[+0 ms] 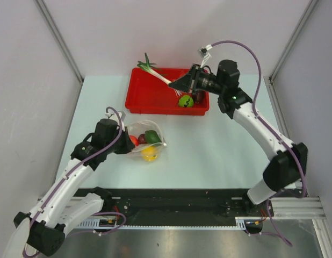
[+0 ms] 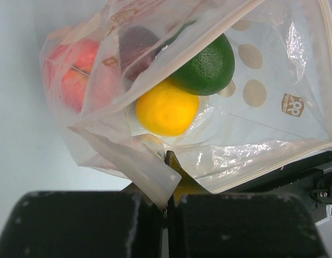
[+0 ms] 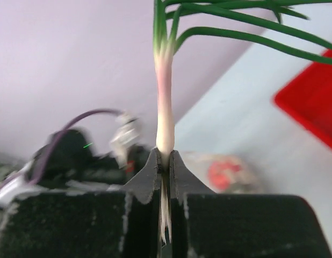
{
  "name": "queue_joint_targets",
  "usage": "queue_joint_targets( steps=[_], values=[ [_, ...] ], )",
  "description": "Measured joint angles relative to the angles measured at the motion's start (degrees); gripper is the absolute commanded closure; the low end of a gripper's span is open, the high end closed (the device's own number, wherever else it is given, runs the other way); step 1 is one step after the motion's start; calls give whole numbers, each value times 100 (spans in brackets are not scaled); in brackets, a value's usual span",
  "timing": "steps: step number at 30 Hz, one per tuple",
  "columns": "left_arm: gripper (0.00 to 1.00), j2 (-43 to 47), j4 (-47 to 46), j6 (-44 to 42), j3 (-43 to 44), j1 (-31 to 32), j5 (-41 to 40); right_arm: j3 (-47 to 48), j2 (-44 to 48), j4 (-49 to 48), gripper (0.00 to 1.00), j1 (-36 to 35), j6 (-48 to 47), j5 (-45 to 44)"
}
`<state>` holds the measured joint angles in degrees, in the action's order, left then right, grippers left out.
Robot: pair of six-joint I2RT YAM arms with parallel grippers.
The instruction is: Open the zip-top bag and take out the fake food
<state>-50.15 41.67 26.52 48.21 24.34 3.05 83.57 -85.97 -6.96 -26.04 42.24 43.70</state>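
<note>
The zip-top bag (image 1: 148, 142) lies on the table with its mouth open; a yellow ball (image 2: 167, 107), a dark green ball (image 2: 206, 67), a red one (image 2: 74, 70) and a maroon one (image 2: 138, 42) show inside. My left gripper (image 1: 127, 146) is shut on the bag's near edge (image 2: 155, 177). My right gripper (image 1: 174, 84) hangs over the red tray (image 1: 150, 97), shut on the white stalk of the green onion (image 3: 165, 102), whose leaves (image 1: 146, 63) reach past the tray's back left edge. A bright green ball (image 1: 186, 100) and a dark maroon piece (image 1: 200, 97) lie in the tray.
The red tray (image 3: 316, 105) stands at the back middle of the table. Grey walls close in the left, right and back sides. Both arm bases sit on the black rail (image 1: 171, 207) at the near edge.
</note>
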Motion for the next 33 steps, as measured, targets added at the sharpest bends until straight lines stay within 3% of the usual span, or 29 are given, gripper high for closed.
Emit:
queue_joint_targets(
  steps=[12, 20, 23, 24, 30, 33],
  values=[
    [100, 101, 131, 42, 0, -2, 236, 2594, -3073, 1513, 100, -2, -1893, -1615],
    [100, -111, 114, 92, 0, -4, 337, 3624, -4717, 2050, 100, -94, -2181, -2041],
    [100, -149, 118, 109, 0, -4, 337, 3845, -5193, 2205, 86, -210, -2203, -2192],
    [100, -160, 120, 116, 0, -4, 337, 3939, -5344, 2269, 70, -258, -2203, -2247],
    [100, -227, 138, 153, 0, -4, 345, 4315, -5825, 2380, 19, -511, -1891, -2332],
    [100, -254, 133, 155, 0, -4, 385, 4419, -5825, 2437, 16, -590, -1646, -2334]
  ],
)
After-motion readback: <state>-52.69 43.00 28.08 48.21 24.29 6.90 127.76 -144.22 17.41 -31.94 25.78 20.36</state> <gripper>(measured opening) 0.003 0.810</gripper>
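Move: The right hand, high up with the spring onion already gripped, has the red tray's middle about 23 cm ahead, 6 cm left and some 36 cm below. At tray depth the green striped fruit lies 19 cm ahead, 3 cm right; the dark fruit 21 cm ahead, 8 cm right; the zip-top bag 2 cm ahead, 14 cm left. From the left hand, holding the bag's rim, the tray is about 27 cm ahead, 15 cm right, 10 cm below. Right hand swoops some 30 cm down, 20 forward and leftward into the red tray, releasing the spring onion. ##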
